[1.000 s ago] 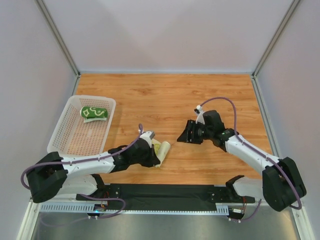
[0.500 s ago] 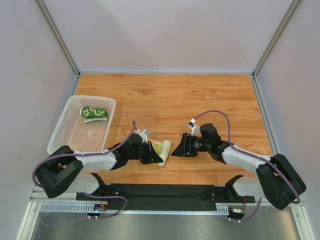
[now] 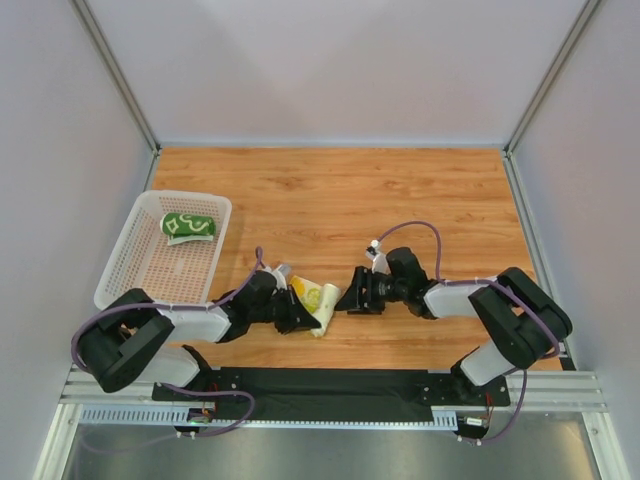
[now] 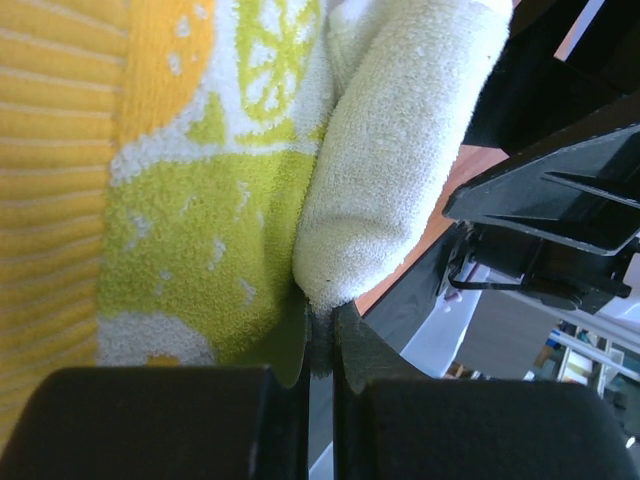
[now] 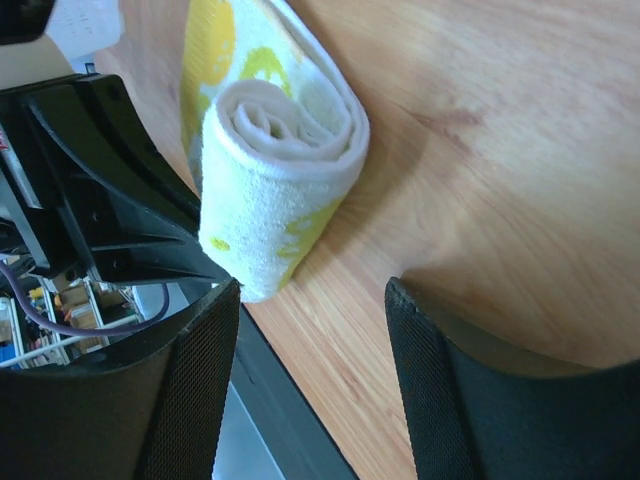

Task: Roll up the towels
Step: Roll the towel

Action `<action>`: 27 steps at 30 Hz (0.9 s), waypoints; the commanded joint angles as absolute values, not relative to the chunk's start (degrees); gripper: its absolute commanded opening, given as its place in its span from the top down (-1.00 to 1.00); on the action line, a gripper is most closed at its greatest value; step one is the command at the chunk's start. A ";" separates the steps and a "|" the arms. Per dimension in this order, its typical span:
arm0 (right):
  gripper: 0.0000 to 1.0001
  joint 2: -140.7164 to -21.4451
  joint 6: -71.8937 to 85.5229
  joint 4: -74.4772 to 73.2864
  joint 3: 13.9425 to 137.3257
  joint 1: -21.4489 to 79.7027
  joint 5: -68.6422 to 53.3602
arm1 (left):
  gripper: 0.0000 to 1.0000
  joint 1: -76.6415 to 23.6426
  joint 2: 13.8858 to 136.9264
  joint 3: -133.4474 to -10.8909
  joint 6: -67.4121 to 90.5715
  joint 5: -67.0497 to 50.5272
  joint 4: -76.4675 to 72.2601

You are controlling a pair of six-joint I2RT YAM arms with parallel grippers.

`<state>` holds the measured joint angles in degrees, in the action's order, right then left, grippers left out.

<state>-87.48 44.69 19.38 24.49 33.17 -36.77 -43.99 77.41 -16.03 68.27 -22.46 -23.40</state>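
Note:
A yellow and lime towel (image 3: 316, 299), partly rolled up, lies on the wooden table near its front edge. My left gripper (image 3: 299, 311) is shut on the roll's near end. In the left wrist view the jaws (image 4: 320, 318) pinch the white terry fold of the towel (image 4: 390, 150). My right gripper (image 3: 347, 298) is open and empty just right of the roll. In the right wrist view its fingers (image 5: 311, 292) stand wide apart with the roll's spiral end (image 5: 280, 150) ahead and to the left, apart from them. A green patterned rolled towel (image 3: 187, 225) lies in the white basket (image 3: 130, 285).
The basket stands at the table's left side. The black front rail (image 3: 340, 382) runs just below the roll. The left gripper's body (image 5: 90, 200) sits close against the roll in the right wrist view. Grey walls enclose the table.
My right gripper has moved left and down to the roll's right side. My left gripper has shifted slightly, and the roll it holds has turned a little.

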 commanded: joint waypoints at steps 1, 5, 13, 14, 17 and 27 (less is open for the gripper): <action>-0.24 -89.38 44.65 25.48 26.89 33.75 -35.60 | 1.00 -43.51 76.91 -14.86 70.66 -22.59 -25.49; -0.23 -91.49 44.91 27.51 27.25 34.28 -35.51 | 1.00 -43.42 76.12 -13.45 71.72 -20.83 -24.96; -0.18 -95.18 45.35 30.50 27.77 36.03 -32.79 | 1.00 -42.98 76.99 -12.39 72.95 -20.30 -26.27; -0.15 -95.53 45.35 30.76 27.95 36.21 -32.52 | 1.00 -42.98 77.43 -12.39 73.12 -20.48 -26.63; -0.09 -97.12 45.35 31.11 28.65 37.53 -31.99 | 1.00 -42.72 78.92 -12.13 73.56 -20.92 -28.12; 0.38 -102.04 46.93 33.22 30.06 38.85 -31.82 | 1.00 -42.28 81.56 -12.65 72.08 -22.06 -28.66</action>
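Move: The yellow towel roll's far end lies about 4 cm to the right hand's left, 1 cm farther out and 1 cm lower. The left gripper's tips, already pinching the near end, are some 8 cm left of the right hand and 4 cm nearer. From the left hand that far end is roughly 5 cm ahead and 4 cm to the right. The basket's middle stands about 40 cm left of the right hand, 12 cm farther out. The right fingers come astride the far end of the yellow towel roll and begin closing on it, going from well open to about a third open; the hand slides some 4 cm left and 2 cm forward low over the table, dipping a centimetre late on. The left hand keeps its pinch on the near end, sinking about 1 cm. ##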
